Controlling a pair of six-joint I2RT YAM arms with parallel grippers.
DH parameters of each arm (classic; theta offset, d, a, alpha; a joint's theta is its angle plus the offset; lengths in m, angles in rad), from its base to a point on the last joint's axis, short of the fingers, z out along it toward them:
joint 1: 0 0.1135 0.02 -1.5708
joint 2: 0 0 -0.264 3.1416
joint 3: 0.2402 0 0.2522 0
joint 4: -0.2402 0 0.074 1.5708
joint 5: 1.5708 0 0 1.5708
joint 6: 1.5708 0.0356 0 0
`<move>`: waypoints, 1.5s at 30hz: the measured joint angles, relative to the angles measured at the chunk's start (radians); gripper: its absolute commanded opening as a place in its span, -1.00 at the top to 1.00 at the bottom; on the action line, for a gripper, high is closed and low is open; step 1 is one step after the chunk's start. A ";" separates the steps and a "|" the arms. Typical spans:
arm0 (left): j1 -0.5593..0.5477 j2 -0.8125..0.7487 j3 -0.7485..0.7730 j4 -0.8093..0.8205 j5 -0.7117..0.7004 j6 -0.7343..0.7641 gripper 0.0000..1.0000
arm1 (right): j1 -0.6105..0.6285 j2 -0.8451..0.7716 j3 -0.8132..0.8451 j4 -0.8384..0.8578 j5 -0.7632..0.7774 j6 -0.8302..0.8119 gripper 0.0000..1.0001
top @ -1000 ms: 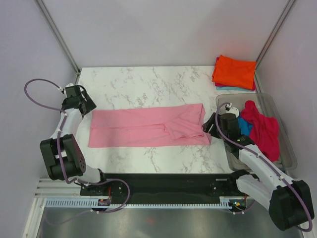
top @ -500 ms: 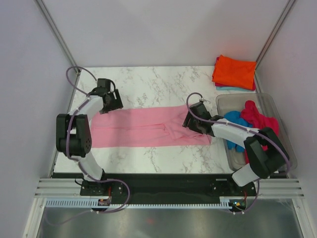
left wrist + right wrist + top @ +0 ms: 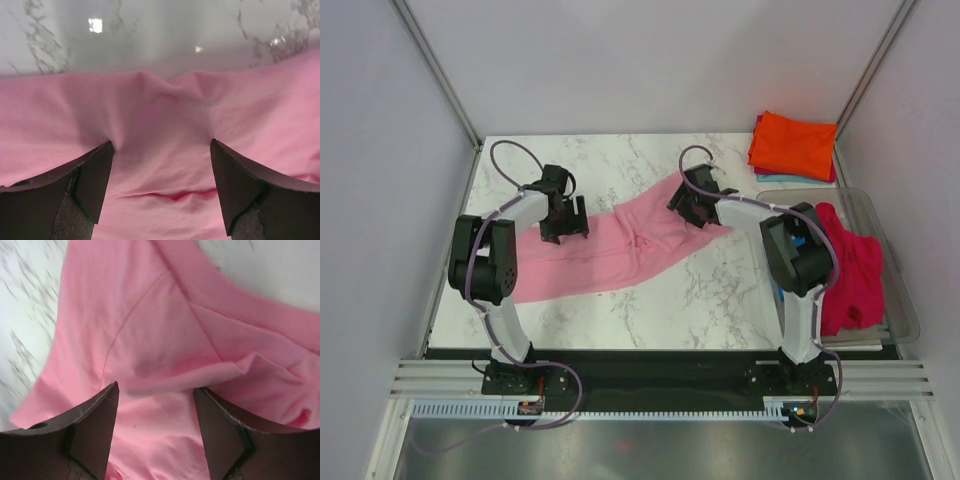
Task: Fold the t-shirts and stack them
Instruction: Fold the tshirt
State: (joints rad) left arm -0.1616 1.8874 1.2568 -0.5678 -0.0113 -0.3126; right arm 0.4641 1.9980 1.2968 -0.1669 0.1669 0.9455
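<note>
The light pink t-shirt (image 3: pixel 620 250) lies slanted across the marble table, its right end pulled toward the back and its middle wrinkled. My left gripper (image 3: pixel 565 215) is down on its far left part, open, with both fingers pressed into the pink t-shirt (image 3: pixel 160 100) and a ridge of cloth bunched between them (image 3: pixel 161 143). My right gripper (image 3: pixel 692 205) is down on the shirt's far right end, also open, its jaws astride a loose fold of the pink t-shirt (image 3: pixel 150 315) (image 3: pixel 156 386). A folded orange t-shirt (image 3: pixel 795 145) lies on a pale blue one (image 3: pixel 775 178) at the back right.
A clear plastic bin (image 3: pixel 902 300) stands at the right edge with a crumpled crimson-pink t-shirt (image 3: pixel 850 265) in it. The right arm's upper links rise beside the bin's near left corner. Grey walls and metal posts close in the table's sides.
Both arms swung in from the table's sides onto the shirt's far edge. The shirt, flat and level before, now lies slanted with its right end drawn back and left.
</note>
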 measured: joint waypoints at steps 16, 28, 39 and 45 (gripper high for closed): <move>-0.196 -0.278 -0.518 0.478 0.523 -0.385 -0.68 | -0.102 0.803 1.205 -0.021 -0.156 -0.101 -0.38; -0.466 -0.195 -0.513 0.643 0.587 -0.610 -0.66 | -0.098 0.846 1.184 0.166 -0.266 -0.090 -0.39; -0.489 -0.441 -0.553 0.301 0.372 -0.543 -0.67 | -0.098 0.718 0.961 0.230 -0.164 -0.056 -0.34; -0.489 -0.647 -0.536 0.139 0.272 -0.494 -0.68 | -0.085 0.644 0.894 0.157 -0.067 -0.090 -0.47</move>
State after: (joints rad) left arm -0.6502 1.2407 0.7212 -0.4286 0.2607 -0.8062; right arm 0.3794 2.6415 2.1910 -0.0101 0.1001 0.8555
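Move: The folded pink t-shirt lies under both open grippers. Its middle is about 13 cm to the right of the left hand and 3 cm back, and from the right hand roughly 20 cm to the left and 11 cm back, just below both. From the right hand, the folded stack topped with orange sits some 37 cm right and 27 cm ahead, and the clear bin's middle about 40 cm right and 18 cm back. Fingers staying open and pressed on the cloth, the two hands turn the t-shirt counter-clockwise: the right pushes its part forward some 23 cm towards the table's far edge, veering left and tipping its fingers outward, then eases slightly back and right, still on the cloth. The left meanwhile drags its part back and to the right while rolling its left side down about 45 degrees, then works a few centimetres left again with part of the roll undone, and finally lifts clear, ending about 20 cm back and 16 cm to the right of its start. ##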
